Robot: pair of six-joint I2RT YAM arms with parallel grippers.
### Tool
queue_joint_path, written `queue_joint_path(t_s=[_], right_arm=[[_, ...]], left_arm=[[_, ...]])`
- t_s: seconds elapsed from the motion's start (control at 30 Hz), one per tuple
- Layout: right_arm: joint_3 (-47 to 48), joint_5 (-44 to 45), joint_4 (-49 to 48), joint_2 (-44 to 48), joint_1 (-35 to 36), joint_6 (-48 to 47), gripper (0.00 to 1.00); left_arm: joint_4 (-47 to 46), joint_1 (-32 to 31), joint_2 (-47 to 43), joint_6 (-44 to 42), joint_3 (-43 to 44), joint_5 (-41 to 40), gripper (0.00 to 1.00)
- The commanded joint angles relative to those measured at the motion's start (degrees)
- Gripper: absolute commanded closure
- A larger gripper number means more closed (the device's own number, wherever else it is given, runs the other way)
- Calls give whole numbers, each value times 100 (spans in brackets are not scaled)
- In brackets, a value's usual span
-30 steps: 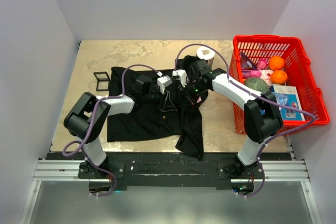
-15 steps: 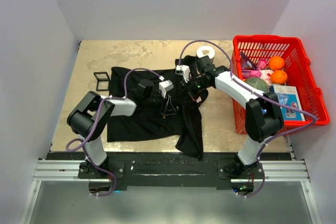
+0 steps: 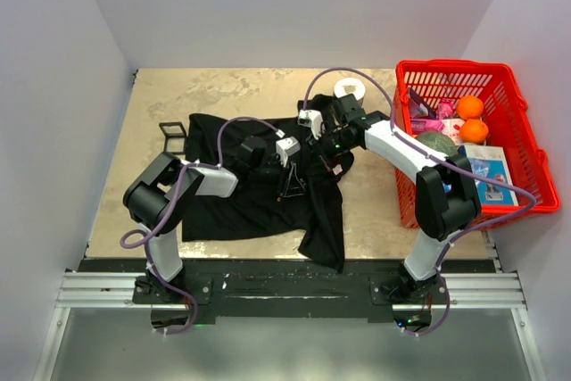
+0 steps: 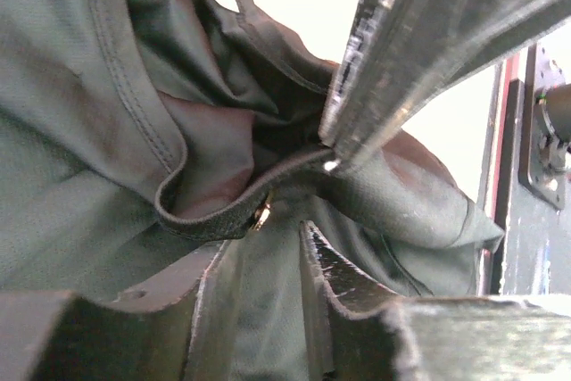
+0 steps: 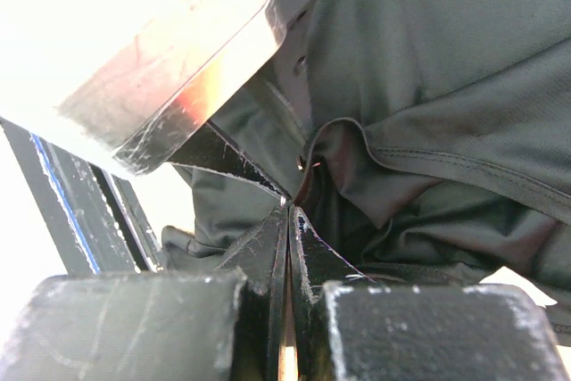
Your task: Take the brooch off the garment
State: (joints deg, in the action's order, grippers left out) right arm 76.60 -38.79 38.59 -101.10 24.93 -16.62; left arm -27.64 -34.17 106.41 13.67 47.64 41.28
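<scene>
The black garment (image 3: 241,207) lies spread on the table, bunched at its collar between the two arms. The brooch (image 4: 260,213) is a tiny golden glint tucked under the folded collar band, just past my left fingertips; it also glints faintly in the right wrist view (image 5: 303,164). My left gripper (image 4: 268,243) (image 3: 291,183) has its jaws partly apart with nothing between them, the cloth lying beyond the tips. My right gripper (image 5: 288,207) (image 3: 326,153) is shut, its tips meeting the collar edge from the opposite side. I cannot tell whether the tips pinch cloth.
A red basket (image 3: 451,65) stands at the right, holding oranges (image 3: 470,107), a green fruit (image 3: 435,143) and packets. A white roll (image 3: 350,89) sits behind the right wrist. A black square frame (image 3: 173,136) lies left of the shirt.
My left gripper has shifted slightly right and nearer, staying in the cloth. My right gripper moved a little farther back early on, then held still.
</scene>
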Motion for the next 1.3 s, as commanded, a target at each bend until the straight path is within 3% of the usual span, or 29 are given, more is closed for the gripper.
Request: queue_joint_path(t_s=[0.0, 0.13, 0.27, 0.53, 0.6, 0.8, 1.0, 1.27], right_arm=[[224, -191, -71, -6, -58, 45, 100], [207, -200, -71, 3, -67, 54, 100], [189, -191, -71, 11, -58, 54, 100], [110, -121, -53, 38, -58, 19, 100], [101, -112, -53, 38, -76, 1, 100], [118, -24, -44, 46, -76, -25, 100], [154, 38, -44, 3, -172, -52, 100], [198, 327, -18, -112, -225, -227, 100]], left_arm=[[-295, -19, 90, 118, 185, -181, 61], [-330, -10, 99, 232, 158, -164, 63], [-400, -10, 90, 259, 106, -146, 76], [-620, -2, 73, 505, 97, 12, 91], [-646, 33, 38, 514, 53, 29, 99], [-752, 112, -50, 453, -79, 405, 100], [3, 121, -559, -460, -246, 1224, 100], [847, 78, -894, -1683, -316, 1620, 100]])
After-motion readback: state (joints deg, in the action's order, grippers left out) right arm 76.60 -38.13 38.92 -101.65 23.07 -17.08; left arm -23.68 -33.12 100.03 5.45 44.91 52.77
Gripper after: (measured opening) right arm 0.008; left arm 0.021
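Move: The brooch sits at the garment's edge just in front of my left fingertips, about 1 cm to my left hand's right, level with it in height and in reach. From that hand the small gold button on the cloth is some 6 cm left, 4 cm back and 4 cm lower; the white tag is about 9 cm right, 3 cm farther out and 3 cm lower. From my right hand, which pinches the edge, the brooch is roughly 3 cm left, 1 cm ahead and 2 cm lower. I hold my left hand almost still at the brooch while its part-open fingers close and pinch the gold piece. Then I draw it back towards my base and up, about 4 and 2–3 cm, away from my right fingers, turning some 10 degrees clockwise. My right hand keeps its shut grip on the garment and eases only about a centimetre to its right. ##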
